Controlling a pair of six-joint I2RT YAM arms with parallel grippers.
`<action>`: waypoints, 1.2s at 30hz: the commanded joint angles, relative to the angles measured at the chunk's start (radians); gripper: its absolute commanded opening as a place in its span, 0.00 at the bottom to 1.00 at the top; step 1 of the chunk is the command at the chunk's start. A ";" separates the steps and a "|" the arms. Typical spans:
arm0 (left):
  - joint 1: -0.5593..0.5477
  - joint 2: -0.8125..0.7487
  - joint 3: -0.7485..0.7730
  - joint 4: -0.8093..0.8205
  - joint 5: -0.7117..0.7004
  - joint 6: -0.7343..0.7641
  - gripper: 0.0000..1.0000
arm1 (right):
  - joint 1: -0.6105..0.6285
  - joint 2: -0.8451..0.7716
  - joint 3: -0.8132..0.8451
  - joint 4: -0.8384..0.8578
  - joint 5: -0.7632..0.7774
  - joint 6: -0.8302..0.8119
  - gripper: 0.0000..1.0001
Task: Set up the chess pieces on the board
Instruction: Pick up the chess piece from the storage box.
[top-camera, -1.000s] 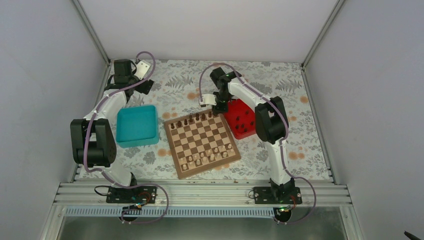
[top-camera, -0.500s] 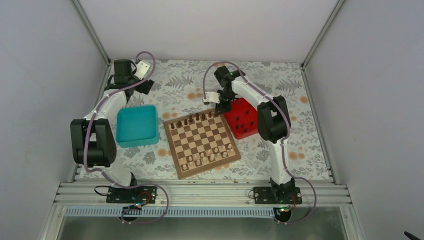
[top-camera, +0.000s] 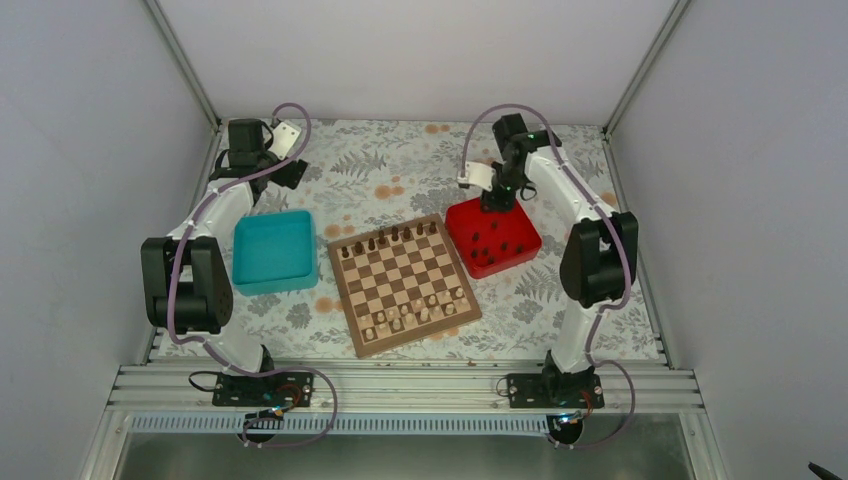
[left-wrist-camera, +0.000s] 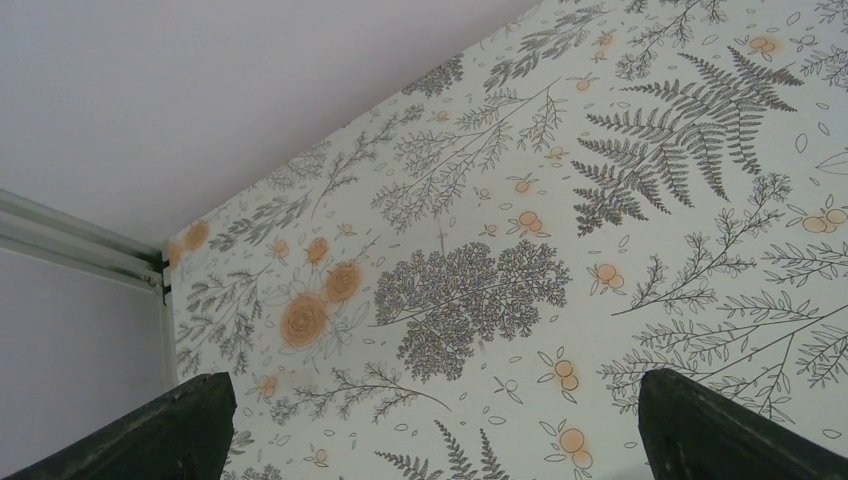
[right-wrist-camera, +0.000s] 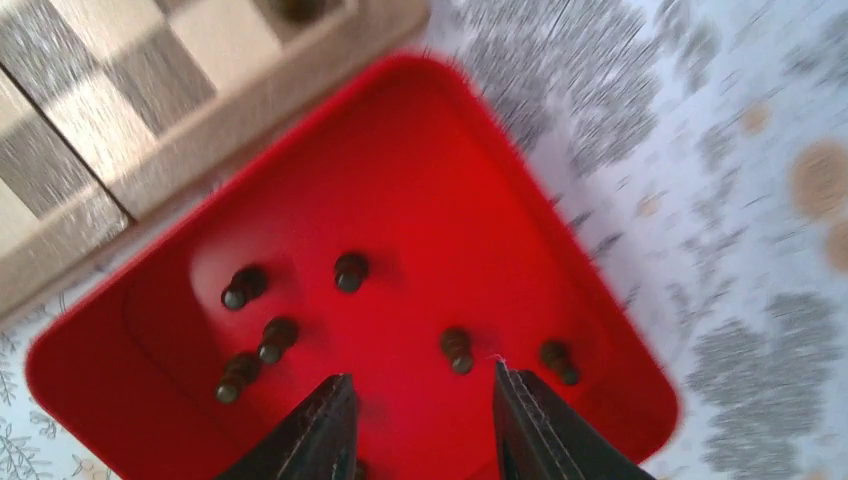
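Note:
The board (top-camera: 405, 275) lies mid-table, with several dark chess pieces (top-camera: 390, 238) standing along its far row. More dark chess pieces (right-wrist-camera: 456, 350) lie scattered in the red tray (top-camera: 511, 262) to the board's right. My right gripper (right-wrist-camera: 420, 378) hangs open over that tray (right-wrist-camera: 420, 170), nothing between its fingers; one piece lies just ahead of its right fingertip. From above, the right gripper (top-camera: 495, 195) sits over the tray's far edge. My left gripper (left-wrist-camera: 432, 380) is open above bare floral cloth at the far left (top-camera: 285, 165).
Pale cream chessmen (top-camera: 415, 315) fill the board's near rows. A teal tray (top-camera: 272, 250) sits left of the board. The board's corner (right-wrist-camera: 200, 110) borders the red tray in the right wrist view. White walls enclose the table.
My right gripper opened and swung right from the board's far right corner to over the red tray. The left arm has not moved.

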 joint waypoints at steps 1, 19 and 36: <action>-0.002 0.024 0.001 0.018 0.000 -0.002 1.00 | -0.016 0.018 -0.131 0.060 0.028 -0.001 0.37; -0.009 0.033 0.018 0.000 -0.014 0.006 1.00 | -0.012 0.159 -0.167 0.173 -0.046 0.030 0.36; -0.009 0.027 -0.006 0.019 -0.013 0.008 1.00 | -0.014 0.145 -0.141 0.093 -0.085 0.035 0.34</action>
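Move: The chess piece I go for stands in the red box almost under my right hand: about 12 cm below, 2 cm nearer my base and hardly to either side. Another piece is some 4 cm nearer than it and 1 cm left, a third about 4 cm nearer and 2 cm right, a fourth roughly 3 cm farther and 4 cm right. From my left hand the target lies about 44 cm right, 12 cm back and 16 cm below. I lower my right hand some 10 cm into the red box towards the foremost-left piece, fast at first, drifting a couple of centimetres back and right, then easing back left. The wrist tips about 10 degrees so the fingers point more steeply down, and they stay about a third open, ending hovering close over the piece's head, with it nearer one fingertip. ##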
